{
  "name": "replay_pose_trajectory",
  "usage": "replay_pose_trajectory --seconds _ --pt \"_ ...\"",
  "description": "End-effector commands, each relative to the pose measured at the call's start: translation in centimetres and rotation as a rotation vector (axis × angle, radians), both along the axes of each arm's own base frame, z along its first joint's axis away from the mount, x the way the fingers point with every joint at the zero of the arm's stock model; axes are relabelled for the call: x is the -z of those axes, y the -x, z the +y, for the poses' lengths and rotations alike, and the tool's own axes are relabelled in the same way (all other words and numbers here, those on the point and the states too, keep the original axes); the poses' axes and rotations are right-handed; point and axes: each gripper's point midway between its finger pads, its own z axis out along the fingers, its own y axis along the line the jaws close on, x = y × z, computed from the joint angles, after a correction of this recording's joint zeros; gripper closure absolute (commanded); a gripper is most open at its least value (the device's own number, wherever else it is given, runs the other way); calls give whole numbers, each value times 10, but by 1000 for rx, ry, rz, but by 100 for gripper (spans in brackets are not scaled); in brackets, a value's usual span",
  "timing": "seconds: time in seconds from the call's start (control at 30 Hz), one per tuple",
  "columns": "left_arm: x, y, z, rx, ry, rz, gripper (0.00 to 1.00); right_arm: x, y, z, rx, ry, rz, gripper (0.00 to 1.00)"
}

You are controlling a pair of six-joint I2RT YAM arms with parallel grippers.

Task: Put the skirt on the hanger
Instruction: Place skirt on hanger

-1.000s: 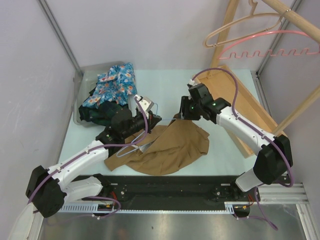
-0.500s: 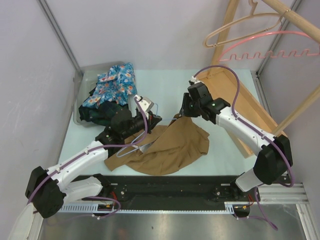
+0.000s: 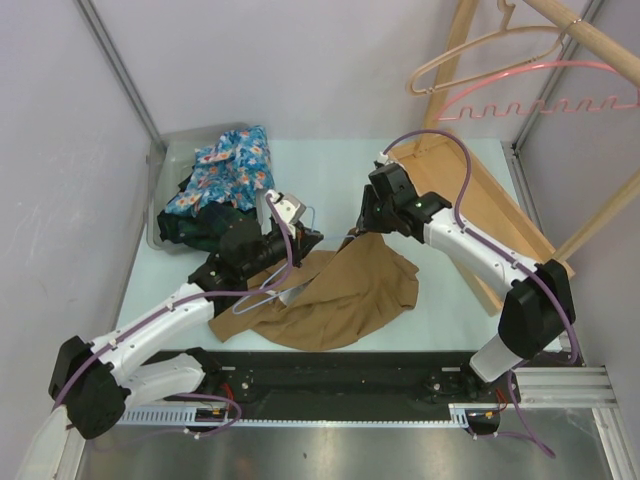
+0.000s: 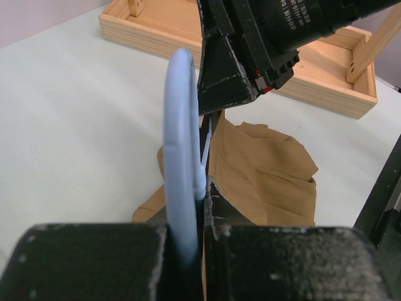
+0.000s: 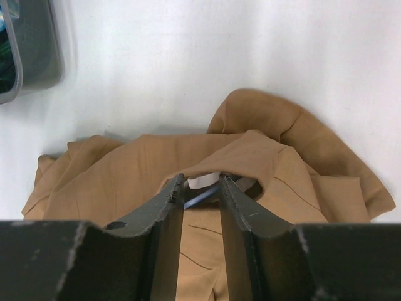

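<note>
The tan skirt [image 3: 340, 295] lies crumpled on the table in front of the arms. My left gripper [image 3: 305, 240] is shut on a light blue hanger [image 4: 182, 125], holding it edge-on above the skirt [image 4: 263, 169]. Part of the hanger [image 3: 262, 296] rests on the skirt's left side. My right gripper [image 3: 358, 232] is at the skirt's far edge. In the right wrist view its jaws [image 5: 202, 182] stand narrowly apart. The skirt's waist hem [image 5: 250, 147] lies just beyond both tips. A white label and a blue bit of hanger show between them.
A clear bin [image 3: 160, 190] of folded clothes stands at the back left. A wooden rack base [image 3: 490, 200] lies at the right. Its rail carries a pink hanger [image 3: 540, 95] and a beige one [image 3: 480, 50].
My right gripper's jaws have narrowed at the skirt's waist edge, and that arm has shifted slightly left. The left arm and hanger have not moved.
</note>
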Motion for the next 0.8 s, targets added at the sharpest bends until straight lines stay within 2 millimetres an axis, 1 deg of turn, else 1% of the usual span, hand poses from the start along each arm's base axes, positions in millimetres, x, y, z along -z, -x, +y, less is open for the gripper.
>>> replay_pose_trajectory --seconds 0.0,0.17,0.23,0.27,0.3,0.37,0.4,0.47,0.5,0.6,0.77 --pt "-35 1 -2 2 59 -73 100 -11 -8 4 28 -15 -9 68" --pt "-34 1 0 -2 53 -74 100 -11 -3 -2 44 -7 7 69" --pt "-33 0 0 -3 49 -74 100 -12 1 0 25 11 3 71" --pt "-32 1 -1 -1 48 -73 100 -13 1 -3 31 23 -5 71" --pt "-34 0 -1 -3 49 -76 100 -11 1 -6 36 43 -4 74" --pt "-33 1 -1 -1 48 -75 100 -5 1 -10 39 56 12 77" --pt "-32 0 -1 -2 47 -74 100 -4 2 -11 37 58 19 84" --pt "-33 1 -1 -1 47 -74 100 -4 1 -12 42 59 21 89" --pt "-34 1 0 -2 49 -77 100 -3 1 -13 47 66 20 99" --pt "-33 1 1 -4 48 -73 100 -7 -1 -19 83 67 9 100" --pt "-35 1 5 -26 53 -81 100 -20 -9 -30 144 38 -22 100"
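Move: The right end of the skirt's raised waistband, where it is caught on the hanger, lies just under the right fingers: about 2 cm below, 2 cm to their right and 1 cm back. The blue hanger's end sits inside it, some 3 cm below and 1 cm back, straight under. The wooden tray's middle is roughly 27 cm right and 5 cm farther out. From the left hand, that waistband end is about 9 cm right, 7 cm ahead and 6 cm lower. At the waistband's right end the right hand's part-open fingers sink about 1.5 cm, edge back a little, then shift some 2 cm to the right, rolling about 5 degrees as they close fully and pinch the cloth rim beside the hanger's end. The left hand stays in place and keeps its grip on the hanger. ##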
